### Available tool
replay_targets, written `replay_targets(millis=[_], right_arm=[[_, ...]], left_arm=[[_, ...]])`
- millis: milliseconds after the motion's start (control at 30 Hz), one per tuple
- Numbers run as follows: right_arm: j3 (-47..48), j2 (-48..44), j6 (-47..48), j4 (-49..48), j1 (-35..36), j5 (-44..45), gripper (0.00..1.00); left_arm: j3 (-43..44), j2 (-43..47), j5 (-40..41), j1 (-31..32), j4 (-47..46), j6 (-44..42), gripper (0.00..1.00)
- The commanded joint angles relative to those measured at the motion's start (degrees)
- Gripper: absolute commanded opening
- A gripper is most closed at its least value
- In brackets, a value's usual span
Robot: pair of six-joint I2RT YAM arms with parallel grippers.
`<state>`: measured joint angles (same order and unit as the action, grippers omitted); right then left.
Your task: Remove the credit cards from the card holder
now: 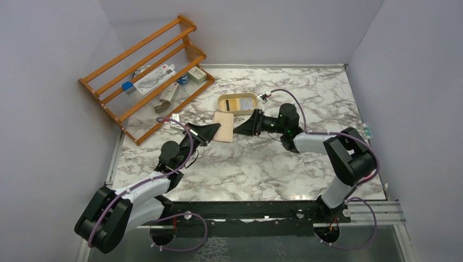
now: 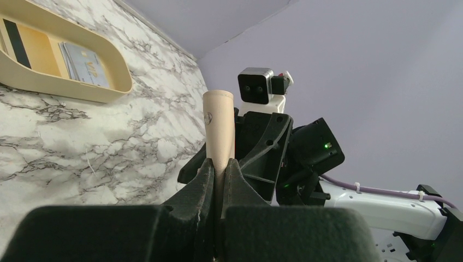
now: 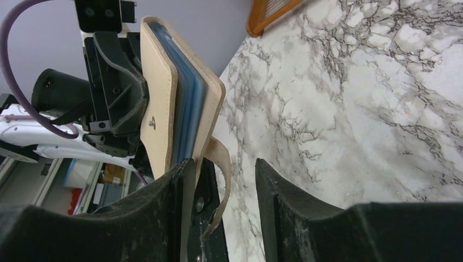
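Observation:
The tan card holder (image 1: 223, 126) is held roughly flat above the marble table, between my two grippers. My left gripper (image 2: 218, 161) is shut on its near edge; the holder (image 2: 219, 125) sticks straight out of the jaws. In the right wrist view the card holder (image 3: 158, 98) gapes slightly, with light blue credit cards (image 3: 188, 103) between its flaps. My right gripper (image 3: 224, 164) is open at its other edge. The loose snap tab (image 3: 221, 174) hangs between the jaws, unpinched. A yellowish card (image 2: 33, 52) with a black stripe and a pale blue card (image 2: 84, 65) lie in the cream tray (image 2: 82, 90).
The oval cream tray (image 1: 237, 103) sits just beyond the grippers. A wooden rack (image 1: 147, 71) with small items stands at the back left. Grey walls close the table on three sides.

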<state>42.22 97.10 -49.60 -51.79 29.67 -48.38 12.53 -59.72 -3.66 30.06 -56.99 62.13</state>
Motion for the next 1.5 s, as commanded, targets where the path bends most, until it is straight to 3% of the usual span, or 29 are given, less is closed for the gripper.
replay_targets(millis=[0,167,267,400,533,600,667,833,900,1100,1467], right_arm=[[3.4,1.2,0.5,-1.4,1.2,-1.7,0.49],[4.1,1.9,0.4,-1.4,1.9,-2.0,0.48],[4.1,2.3,-0.1,-2.1,2.1,-2.2,0.42],[3.8,2.3,-0.3,-2.5,2.2,-2.5,0.27],[3.5,1.9,-0.2,-2.1,2.2,-2.8,0.02],[3.2,1.1,0.4,-1.2,2.1,-2.9,0.01],[3.0,-0.4,1.7,0.9,2.2,-2.7,0.01],[3.6,-4.9,6.6,10.9,2.1,-1.4,0.01],[4.4,-6.7,9.2,16.3,2.1,-1.1,0.01],[6.7,-11.7,16.5,33.6,2.1,1.4,0.01],[4.8,-12.9,18.7,37.4,2.1,-4.6,0.01]], left_arm=[[1.4,0.1,-1.4,-0.3,-4.0,0.4,0.0],[1.4,0.2,-1.2,-0.2,-4.0,0.4,0.0],[1.2,0.4,-1.1,-0.3,-4.0,0.4,0.0],[0.9,0.5,-0.9,-0.3,-4.0,0.4,0.0],[0.3,0.6,-0.3,-0.3,-4.0,0.5,0.0],[-0.4,0.7,0.1,-0.3,-3.9,0.7,0.01],[-1.3,0.7,0.5,-0.3,-3.9,1.0,0.17],[-4.6,0.5,1.4,-0.3,-3.9,2.1,0.81],[-5.5,0.4,1.7,-0.3,-3.7,2.4,0.95],[-6.3,-2.3,0.6,-0.3,-3.4,3.2,0.99],[-6.2,-12.5,-2.4,-0.1,-10.8,3.7,0.99]])
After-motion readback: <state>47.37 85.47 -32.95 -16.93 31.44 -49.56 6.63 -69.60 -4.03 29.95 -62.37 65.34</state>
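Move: The left hand still grips the card holder. Its middle lies about 2 cm to that hand's right and 1 cm ahead, level with the fingertips. From the half-open right hand the holder's middle is some 5 cm to the left, level fore and aft, and about 3 cm higher, with its curved strap right at the fingers. The tray of cards stands on the table about 12 cm ahead of the right hand and straight in line, some 14 cm lower. The right hand edges about 1.5 cm left and shuts its fingers on the holder's strap, taking hold of it. The left hand then opens wide, lets go and sinks about 7.5 cm, its fingers tipping some 10 degrees down. Meanwhile the right hand keeps its pinch and draws the holder back and slightly to the right, fingertips dipping. ##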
